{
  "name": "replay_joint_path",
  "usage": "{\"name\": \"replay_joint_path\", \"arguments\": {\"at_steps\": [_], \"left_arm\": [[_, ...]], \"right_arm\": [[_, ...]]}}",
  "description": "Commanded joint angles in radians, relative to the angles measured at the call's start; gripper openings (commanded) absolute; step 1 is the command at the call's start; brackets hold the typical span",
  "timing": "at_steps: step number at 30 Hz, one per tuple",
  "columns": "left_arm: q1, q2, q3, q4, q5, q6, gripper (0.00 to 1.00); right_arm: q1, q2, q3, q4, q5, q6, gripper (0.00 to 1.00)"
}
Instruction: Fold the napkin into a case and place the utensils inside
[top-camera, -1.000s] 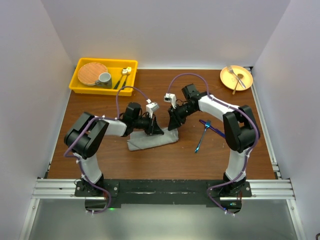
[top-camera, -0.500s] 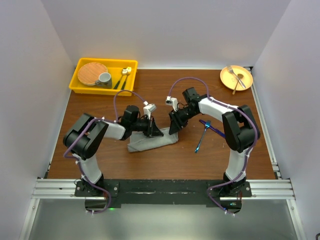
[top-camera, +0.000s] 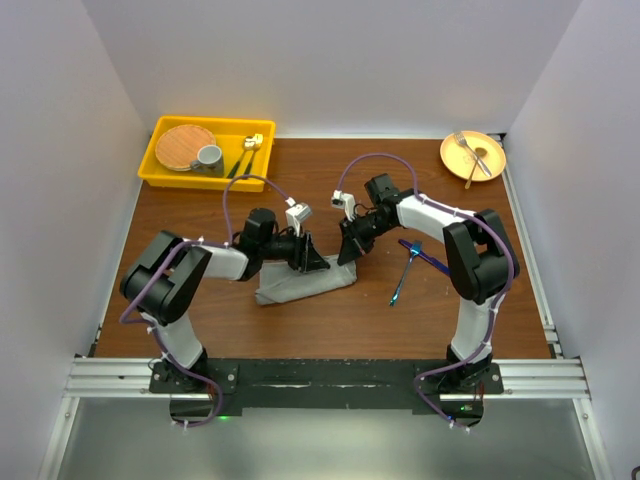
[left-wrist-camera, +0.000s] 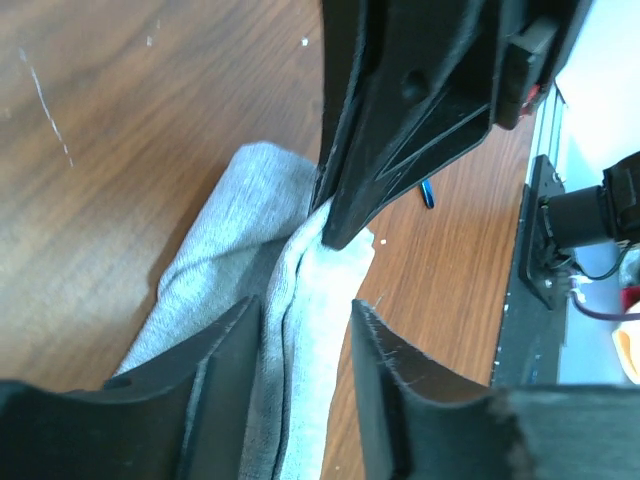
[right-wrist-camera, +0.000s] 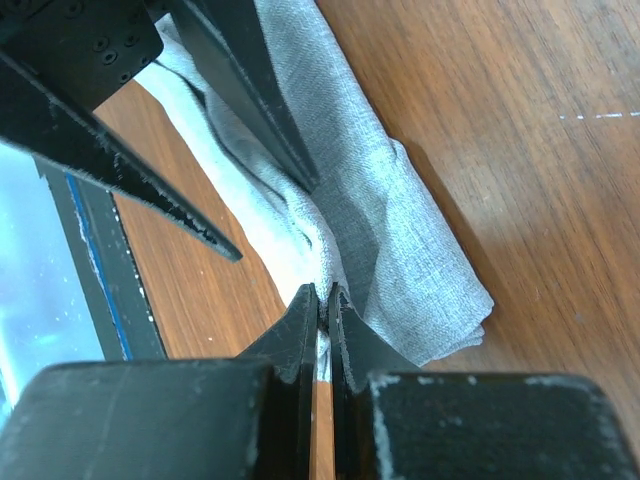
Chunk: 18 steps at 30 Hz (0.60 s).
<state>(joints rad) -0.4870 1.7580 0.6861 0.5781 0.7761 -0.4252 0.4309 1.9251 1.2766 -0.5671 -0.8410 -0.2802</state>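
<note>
The grey napkin (top-camera: 290, 288) lies folded into a narrow strip at mid-table. My left gripper (top-camera: 320, 265) stands over its right half, open; in the left wrist view (left-wrist-camera: 305, 312) its fingers straddle a raised fold of the napkin (left-wrist-camera: 225, 215) without pressing it. My right gripper (top-camera: 347, 257) is at the strip's right end, and in the right wrist view (right-wrist-camera: 323, 296) it is shut on a pinch of the napkin (right-wrist-camera: 400, 215) along the top layer's edge. The blue-handled fork (top-camera: 403, 278) and knife (top-camera: 425, 256) lie crossed on the wood to the right, untouched.
A yellow tray (top-camera: 158, 172) at the back left holds a wooden plate, a grey cup (top-camera: 209, 157) and gold-headed cutlery. A yellow plate (top-camera: 486, 165) with a silver fork sits at the back right. White walls close in on three sides.
My left gripper has opened and let go of the napkin fold. My right gripper has closed on the napkin's edge. Both arms shifted only slightly.
</note>
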Motion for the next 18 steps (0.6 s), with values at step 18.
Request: {"name": "replay_joint_path", "arguments": {"at_steps": [18], "left_arm": [[-0.039,0.069,0.09,0.003,0.014,0.065,0.11]], "right_arm": [[0.0,0.008,0.041,0.012,-0.067,-0.011,0.0]]}}
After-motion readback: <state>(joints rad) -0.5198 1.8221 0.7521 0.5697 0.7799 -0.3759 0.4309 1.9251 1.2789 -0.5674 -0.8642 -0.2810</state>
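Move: The napkin's raised edge, the stretch the open left fingers will shut on, lies about 2 cm to the left hand's right and 1 cm below; the napkin's middle is some 3 cm back, 2 cm left and 3 cm lower. From the right hand, already pinching this edge, that stretch is about 4 cm left and 1 cm back. The blue spoon lies roughly 14 cm right of the right hand, 3 cm back and 4 cm down. Along the napkin's raised edge the open left fingers shift about 1.5 cm to the right, towards the right fingertips, first easing forward and slightly up, then sinking about 1 cm and coming a little back as they start closing around the edge, still half way from shut. The right hand stays put and keeps its pinch on the edge. ##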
